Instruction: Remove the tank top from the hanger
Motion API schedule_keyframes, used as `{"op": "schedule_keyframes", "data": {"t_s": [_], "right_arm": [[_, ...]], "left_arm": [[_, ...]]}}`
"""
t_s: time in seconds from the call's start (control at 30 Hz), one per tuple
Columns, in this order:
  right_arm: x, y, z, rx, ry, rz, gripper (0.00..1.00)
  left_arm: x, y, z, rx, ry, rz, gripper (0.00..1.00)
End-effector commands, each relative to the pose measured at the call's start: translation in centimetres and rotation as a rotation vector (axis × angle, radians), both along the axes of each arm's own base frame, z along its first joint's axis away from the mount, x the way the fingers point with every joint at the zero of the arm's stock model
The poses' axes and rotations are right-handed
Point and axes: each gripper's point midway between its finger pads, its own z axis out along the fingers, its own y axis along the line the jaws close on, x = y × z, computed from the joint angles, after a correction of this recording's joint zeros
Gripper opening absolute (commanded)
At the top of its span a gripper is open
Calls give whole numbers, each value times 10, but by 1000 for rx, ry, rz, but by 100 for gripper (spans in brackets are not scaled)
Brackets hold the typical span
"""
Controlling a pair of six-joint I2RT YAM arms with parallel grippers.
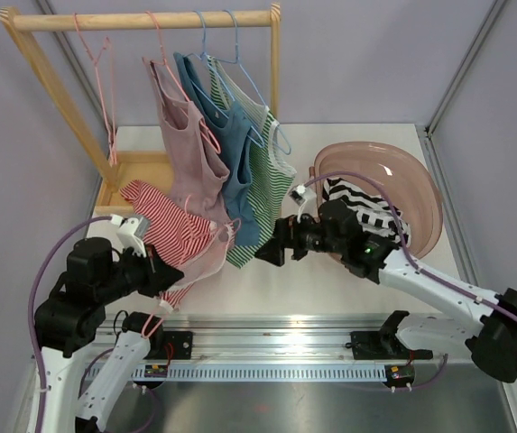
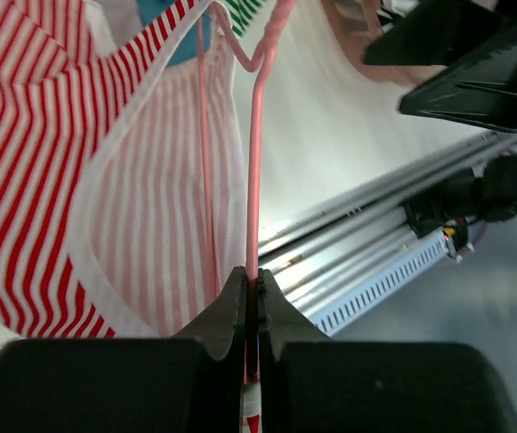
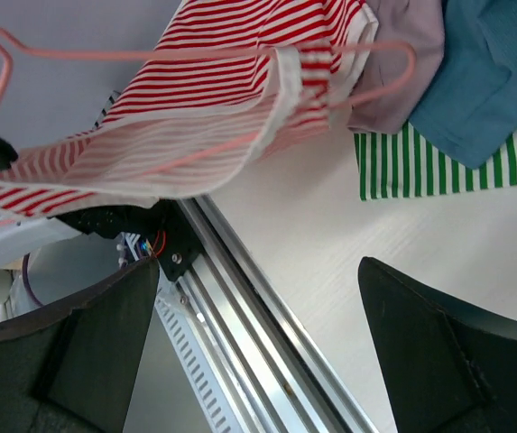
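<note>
The red-and-white striped tank top hangs on a pink wire hanger, held in the air over the table's front left. My left gripper is shut on the hanger's wire, with the tank top draped to the left of the jaws in the left wrist view. My right gripper is open just to the right of the garment's free end and touches nothing. In the right wrist view the tank top and the hanger's looped end lie above and beyond the wide-open right gripper.
A wooden rack at the back holds mauve, blue and green-striped tops and an empty pink hanger. A pink basin at the right holds a black-and-white striped garment. A metal rail runs along the near edge.
</note>
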Motion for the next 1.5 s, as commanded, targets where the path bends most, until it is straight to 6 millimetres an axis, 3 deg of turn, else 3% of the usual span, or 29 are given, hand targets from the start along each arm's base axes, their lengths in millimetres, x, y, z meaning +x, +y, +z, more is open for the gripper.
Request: {"op": "schedule_keyframes", "data": {"t_s": [0.0, 0.03, 0.2, 0.47, 0.5, 0.7, 0.73, 0.77, 0.8, 0.93, 1.07, 1.23, 1.27, 1.3, 1.4, 1.47], "right_arm": [[28, 26, 25, 127, -92, -150, 99], [21, 36, 26, 131, -102, -139, 99], [39, 52, 16, 61, -151, -225, 99], [65, 70, -8, -33, -174, -258, 84], [67, 72, -10, -38, -179, -257, 81], [77, 78, -17, -65, -182, -277, 35], [79, 75, -18, -75, -190, -294, 29], [81, 72, -17, -81, -197, -307, 6], [82, 67, -21, -109, -197, -320, 0], [93, 38, -11, -178, -253, -438, 0], [102, -3, 2, -268, -299, -574, 0], [107, -47, 44, -276, -331, -698, 0], [106, -53, 48, -299, -339, -698, 0], [105, -56, 68, -269, -357, -706, 0], [105, -68, 102, -253, -389, -734, 0], [105, -77, 113, -272, -390, -747, 0]], "left_arm": [[-15, -31, 14, -137, -36, -197, 0], [-15, -33, 14, -151, -34, -210, 0], [-12, -39, 14, -173, -30, -242, 0], [-10, -43, 23, -198, -49, -265, 0], [-11, -44, 23, -201, -48, -271, 0], [-9, -39, 22, -169, -57, -243, 0], [-8, -36, 22, -151, -62, -227, 0], [-7, -34, 22, -138, -66, -215, 0], [-6, -31, 22, -124, -72, -202, 0], [-6, -29, 23, -96, -95, -206, 0], [-20, -37, 42, -138, -150, -293, 0], [-34, -39, 65, -147, -230, -361, 0], [-36, -39, 74, -150, -258, -368, 0], [-36, -39, 81, -154, -282, -370, 0], [-39, -40, 103, -171, -350, -383, 0], [-43, -43, 115, -191, -381, -417, 0]]}}
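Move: My open right hand goes for the red-striped tank top's shoulder at the hanger's right end, about 10 cm to its left, 5 cm ahead and 5 cm lower. From my right hand, the green-striped tank top hangs some 14 cm ahead and 4 cm left, and the blue one about 15 cm ahead and 9 cm left. For my left hand, shut on that hanger, the same shoulder is roughly 10 cm ahead, 12 cm right, about level. I bring my right hand left, forward and down, about 7 cm left, and pinch the striped shoulder at the hanger's end, then pull up some 13 cm and to the right, turning clockwise. My left hand keeps its grip on the hanger, easing a few centimetres right to meet the reach, then rises with the pull while its fingers tip upward. ##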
